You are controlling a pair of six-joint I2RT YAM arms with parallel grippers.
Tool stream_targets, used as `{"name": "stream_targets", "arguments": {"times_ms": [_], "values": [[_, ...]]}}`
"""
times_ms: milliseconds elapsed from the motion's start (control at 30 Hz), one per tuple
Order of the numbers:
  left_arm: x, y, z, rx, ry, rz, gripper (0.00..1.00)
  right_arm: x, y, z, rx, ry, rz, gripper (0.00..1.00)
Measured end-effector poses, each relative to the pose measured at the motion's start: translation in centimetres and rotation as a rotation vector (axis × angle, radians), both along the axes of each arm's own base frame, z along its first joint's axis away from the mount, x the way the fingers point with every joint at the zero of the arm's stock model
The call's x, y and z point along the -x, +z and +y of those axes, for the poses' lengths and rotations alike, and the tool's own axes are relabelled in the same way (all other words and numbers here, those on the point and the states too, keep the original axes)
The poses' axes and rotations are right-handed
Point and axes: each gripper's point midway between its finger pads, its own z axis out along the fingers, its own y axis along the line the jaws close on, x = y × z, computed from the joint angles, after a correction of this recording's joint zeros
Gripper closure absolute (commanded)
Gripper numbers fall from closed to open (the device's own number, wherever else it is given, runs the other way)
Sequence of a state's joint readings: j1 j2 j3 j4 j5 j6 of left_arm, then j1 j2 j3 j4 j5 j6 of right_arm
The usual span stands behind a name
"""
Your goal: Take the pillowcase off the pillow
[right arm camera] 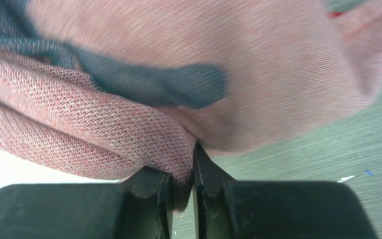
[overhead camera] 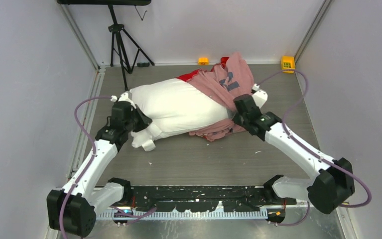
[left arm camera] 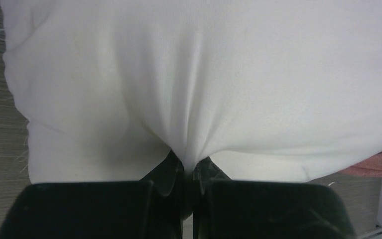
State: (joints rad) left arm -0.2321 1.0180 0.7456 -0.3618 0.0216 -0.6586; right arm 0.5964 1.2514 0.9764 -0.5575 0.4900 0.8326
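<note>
The plump white pillow lies across the middle of the table, mostly bare. The pillowcase is turned inside out, faded pink with grey-blue blotches, and bunched over the pillow's right end; a strip of bright red shows at its far side. My left gripper is shut on a pinch of the pillow's left end, and the white cloth fills the left wrist view. My right gripper is shut on a fold of the pillowcase at its near right edge.
A black tripod stands at the back left. A small orange block and a yellow block sit by the back wall. Grey walls close in the left, right and back. A black rail runs between the arm bases.
</note>
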Motion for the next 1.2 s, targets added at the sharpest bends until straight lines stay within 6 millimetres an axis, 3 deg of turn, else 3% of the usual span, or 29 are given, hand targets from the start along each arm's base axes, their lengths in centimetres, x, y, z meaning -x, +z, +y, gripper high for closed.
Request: {"name": "stream_targets", "arguments": {"times_ms": [133,200,400,633,733,900,1000,1067,1133,1200], "values": [[0.8,1.6,0.2,0.046,-0.017,-0.02,1.0,-0.1,1.0,-3.8,-0.074,-0.096,-0.031,0.83],[1.1,2.5,0.0,0.064,-0.035,-0.027,1.0,0.2,1.8,-4.5,-0.098,-0.108,-0.046,0.88],[1.7,4.2,-0.3,0.089,-0.068,-0.026,1.0,1.4,4.6,-5.6,-0.15,-0.119,-0.119,0.9],[2.2,6.4,-0.1,0.076,-0.092,-0.041,1.0,2.5,7.7,-5.2,-0.147,-0.001,-0.163,0.9],[2.5,9.0,0.1,0.058,-0.104,-0.056,1.0,2.5,10.9,-4.7,-0.152,0.052,-0.196,0.9],[3.1,15.3,0.2,0.037,-0.151,-0.122,1.0,2.5,17.9,-4.3,-0.171,0.107,-0.296,0.89],[3.6,17.7,0.0,0.026,-0.185,-0.116,1.0,2.6,20.6,-4.3,-0.165,0.126,-0.315,0.89],[3.6,18.1,-0.3,0.02,-0.214,-0.08,1.0,1.9,21.6,-4.2,-0.138,0.134,-0.291,0.89],[3.0,17.3,-0.6,0.023,-0.245,-0.019,1.0,0.7,22.0,-4.0,-0.107,0.138,-0.255,0.87],[2.3,15.3,-1.0,0.043,-0.274,0.067,0.96,-1.6,21.3,-3.6,-0.067,0.135,-0.204,0.69]]}}
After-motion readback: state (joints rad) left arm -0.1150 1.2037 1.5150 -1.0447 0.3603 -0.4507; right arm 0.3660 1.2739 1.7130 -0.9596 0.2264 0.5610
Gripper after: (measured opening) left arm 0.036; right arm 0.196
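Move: The left gripper already pinches the near edge of the pillow, whose bare middle lies about 4 cm ahead, 12 cm to its right and a few centimetres lower; the white tag hangs some 8 cm back of this gripper. The right gripper holds a bunched fold of the pillowcase, whose middle is roughly 8 cm ahead, 3 cm to its left and 5 cm lower. From that gripper the pillow's middle lies about 23 cm left and 3 cm ahead. Keep both grippers closed on their cloth, pull the right one about 5 cm to the right to draw the pillow and pillowcase taut, and lift both, gathering speed: left nearly 18 cm, right some 22 cm, easing back slightly as they rise and tilting the right fingers up. Finish by swinging forward, the right about 4 cm, while the left starts to sink. ##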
